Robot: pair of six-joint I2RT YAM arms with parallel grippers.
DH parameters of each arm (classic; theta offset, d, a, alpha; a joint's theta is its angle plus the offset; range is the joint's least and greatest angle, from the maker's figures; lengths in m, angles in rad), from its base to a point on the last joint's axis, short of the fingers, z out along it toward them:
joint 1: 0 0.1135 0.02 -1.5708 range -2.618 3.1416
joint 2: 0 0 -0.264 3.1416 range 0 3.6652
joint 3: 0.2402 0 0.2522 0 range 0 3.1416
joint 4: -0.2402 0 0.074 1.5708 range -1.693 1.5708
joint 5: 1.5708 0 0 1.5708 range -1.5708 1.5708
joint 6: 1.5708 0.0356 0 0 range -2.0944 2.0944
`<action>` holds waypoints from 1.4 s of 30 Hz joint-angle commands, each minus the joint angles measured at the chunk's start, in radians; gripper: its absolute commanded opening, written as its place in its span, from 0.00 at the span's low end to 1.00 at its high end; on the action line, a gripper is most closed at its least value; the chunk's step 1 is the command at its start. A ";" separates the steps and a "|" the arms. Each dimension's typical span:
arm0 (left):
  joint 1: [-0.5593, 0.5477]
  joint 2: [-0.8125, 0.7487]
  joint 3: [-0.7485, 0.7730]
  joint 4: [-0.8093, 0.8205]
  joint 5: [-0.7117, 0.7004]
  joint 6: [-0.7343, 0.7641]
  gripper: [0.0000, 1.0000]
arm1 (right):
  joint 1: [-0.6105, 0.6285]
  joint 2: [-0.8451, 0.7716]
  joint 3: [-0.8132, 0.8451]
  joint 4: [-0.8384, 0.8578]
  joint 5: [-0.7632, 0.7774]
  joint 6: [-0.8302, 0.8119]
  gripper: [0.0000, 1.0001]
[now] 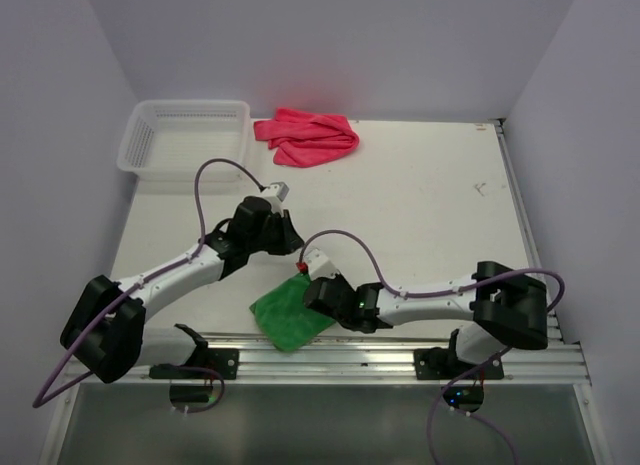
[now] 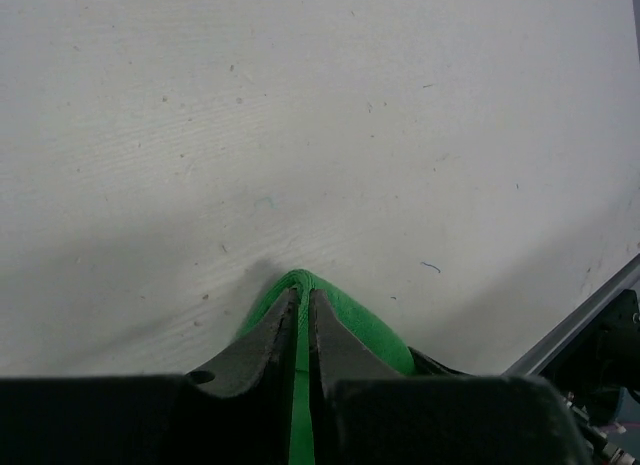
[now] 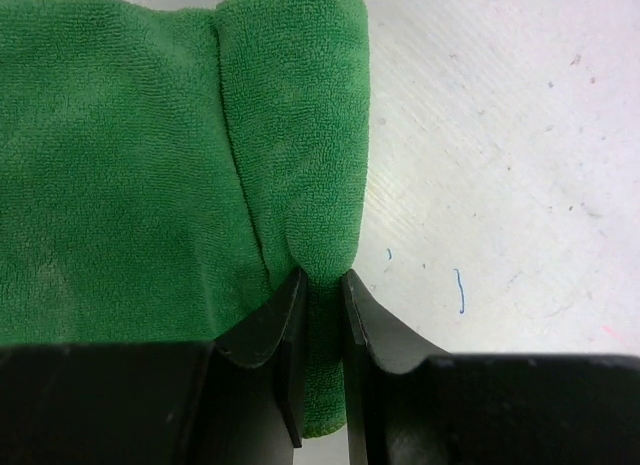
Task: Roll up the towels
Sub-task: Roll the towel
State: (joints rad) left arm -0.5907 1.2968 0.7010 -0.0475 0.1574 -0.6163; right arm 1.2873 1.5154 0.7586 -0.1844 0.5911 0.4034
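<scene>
The green towel (image 1: 290, 317) lies near the table's front edge, between the two arms. My left gripper (image 1: 291, 241) (image 2: 303, 293) is shut and empty above the table, and green cloth (image 2: 368, 327) shows beyond the fingertips. In the right wrist view, my right gripper (image 1: 308, 289) (image 3: 322, 277) is shut on the towel's folded-over right edge (image 3: 300, 135), while the rest of the towel (image 3: 110, 175) lies flat to the left. The pink-red towel (image 1: 308, 137) sits crumpled at the back of the table, away from both grippers.
A white mesh basket (image 1: 135, 150) stands at the back left corner, next to the pink-red towel. A metal rail (image 1: 400, 357) runs along the near edge, just below the green towel. Walls close in on the left, back and right.
</scene>
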 commanded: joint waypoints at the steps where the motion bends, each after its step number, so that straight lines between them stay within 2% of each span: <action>1: 0.011 -0.047 -0.001 -0.005 0.017 0.015 0.13 | 0.064 0.075 0.105 -0.115 0.217 0.021 0.00; 8: 0.012 -0.083 -0.024 -0.025 0.013 0.018 0.12 | 0.194 0.345 0.309 -0.256 0.369 0.020 0.00; 9: 0.012 -0.096 -0.029 -0.026 0.016 0.017 0.12 | 0.204 0.373 0.371 -0.323 0.378 0.025 0.00; 12: 0.012 -0.109 -0.044 -0.023 0.019 0.015 0.12 | 0.240 0.483 0.464 -0.383 0.389 -0.008 0.00; 18: 0.014 -0.122 -0.092 0.011 0.057 0.001 0.11 | 0.267 0.638 0.583 -0.486 0.388 -0.058 0.00; 24: 0.012 -0.131 -0.166 0.083 0.108 -0.014 0.11 | 0.267 0.722 0.640 -0.536 0.322 -0.057 0.00; 29: 0.009 -0.155 -0.224 0.121 0.145 -0.031 0.09 | 0.264 0.782 0.654 -0.593 0.334 -0.061 0.00; 32: 0.005 -0.183 -0.271 0.159 0.168 -0.052 0.09 | 0.262 0.784 0.645 -0.569 0.276 -0.075 0.00; 36: -0.004 -0.227 -0.317 0.199 0.179 -0.062 0.09 | 0.257 0.807 0.660 -0.573 0.277 -0.081 0.00; 42: -0.012 -0.278 -0.336 0.181 0.165 -0.062 0.10 | 0.256 0.809 0.673 -0.550 0.231 -0.100 0.00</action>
State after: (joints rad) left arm -0.5964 1.0470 0.3748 0.0856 0.3088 -0.6708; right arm 1.5658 2.2456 1.4460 -0.7937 1.0832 0.2630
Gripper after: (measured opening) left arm 0.095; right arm 0.188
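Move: The right hand already pinches the green towel's rolled edge. The flat part it is being rolled onto lies about 9 cm to this hand's left, 5 cm back and some 3 cm lower; the rolled edge's far end is roughly 5 cm ahead and 6 cm left, a touch below. For the left hand, hovering with nearly shut fingers, that far end lies about 5 cm back, level sideways and 8 cm below. Keeping its pinch on the rolled edge, the right hand carries it about 6 cm left over the flat part of the towel, easing slightly back and down, while the wrist rolls left side down by some 50 degrees, and goes on turning with little travel once the sideways sweep is over. The left hand lifts a centimetre, then comes back about 7 cm and down towards the towel's far end, its empty fingers nearly shut and still clear of the cloth at the end. ##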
